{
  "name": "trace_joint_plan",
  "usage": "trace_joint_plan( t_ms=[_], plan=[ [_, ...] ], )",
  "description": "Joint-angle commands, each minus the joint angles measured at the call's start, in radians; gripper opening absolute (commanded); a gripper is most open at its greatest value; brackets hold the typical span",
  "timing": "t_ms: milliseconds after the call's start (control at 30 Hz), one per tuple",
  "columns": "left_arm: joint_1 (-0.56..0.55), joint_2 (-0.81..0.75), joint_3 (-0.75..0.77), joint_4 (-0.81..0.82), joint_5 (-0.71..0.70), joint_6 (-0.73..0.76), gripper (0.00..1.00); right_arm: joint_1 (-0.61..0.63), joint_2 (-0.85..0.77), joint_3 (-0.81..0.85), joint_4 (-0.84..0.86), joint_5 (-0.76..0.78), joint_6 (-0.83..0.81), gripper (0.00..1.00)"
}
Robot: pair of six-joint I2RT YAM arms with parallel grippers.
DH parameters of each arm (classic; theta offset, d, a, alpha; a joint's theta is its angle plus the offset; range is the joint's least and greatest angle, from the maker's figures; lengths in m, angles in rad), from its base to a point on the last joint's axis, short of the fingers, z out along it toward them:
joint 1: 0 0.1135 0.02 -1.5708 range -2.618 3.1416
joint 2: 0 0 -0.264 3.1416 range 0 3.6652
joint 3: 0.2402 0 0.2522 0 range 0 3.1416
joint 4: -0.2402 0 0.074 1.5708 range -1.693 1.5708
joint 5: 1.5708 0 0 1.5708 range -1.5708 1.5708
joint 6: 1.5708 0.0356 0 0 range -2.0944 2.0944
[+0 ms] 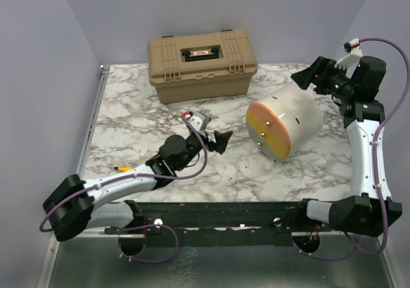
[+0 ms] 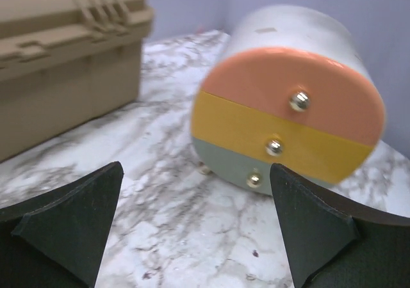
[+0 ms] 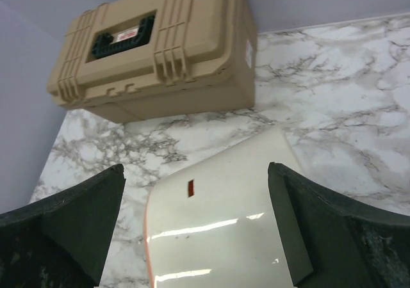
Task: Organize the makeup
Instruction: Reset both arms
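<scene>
Of the makeup, only a yellow pencil [image 1: 123, 169] shows, lying on the marble table beside my left forearm; the brushes, tubes and sticks are out of view. My left gripper [image 1: 214, 136] is open and empty, high over the table, facing the drawer front of the cream-and-orange round pouch [image 1: 285, 123]. In the left wrist view its fingers [image 2: 70, 224] frame the pouch's orange, yellow and grey drawers [image 2: 288, 109] with gold knobs. My right gripper [image 1: 309, 77] is open and empty, above the pouch's rear; its wrist view shows the cream shell [image 3: 224, 217] between the jaws.
The big tan hard case [image 1: 202, 64] stands shut at the back of the table, also in the left wrist view [image 2: 64, 57] and the right wrist view [image 3: 160, 51]. Purple walls close in the left, back and right. The marble table [image 1: 128, 115] spreads between case and arms.
</scene>
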Motion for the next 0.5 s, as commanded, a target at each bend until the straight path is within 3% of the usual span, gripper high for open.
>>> trace_joint_plan(
  t_ms=[0,167,300,467],
  plan=[
    [0.083,-0.171,0.1,-0.465,-0.229,-0.068,0.99,0.001,-0.091,-0.094,0.101,-0.141,0.037,1.0],
    [0.275,-0.247,0.238,-0.838,-0.247,-0.211,0.99,0.001,-0.174,-0.155,0.148,-0.15,0.029,1.0],
    [0.404,-0.206,0.4,-1.097,-0.306,-0.256,0.99,0.001,-0.2,-0.153,0.14,-0.134,0.017,1.0],
    [0.476,-0.158,0.57,-1.22,-0.396,-0.27,0.99,0.001,-0.192,-0.102,0.078,-0.102,0.016,1.0]
  ],
)
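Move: Both hands are empty and open. The closed drawer cabinet that the left hand is leaving has its middle about 27 cm to that hand's right, 6 cm ahead and 12 cm lower; the toolbox is some 28 cm ahead of the same hand, 5 cm left and 10 cm lower. From the right hand the cabinet lies about 22 cm below, 3 cm back and 4 cm left, the toolbox roughly 19 cm ahead, 34 cm left and 21 cm lower. Left hand sweeps 20 cm left and forward from the cabinet, turning 45 degrees counter-clockwise; right backs 5 cm. ##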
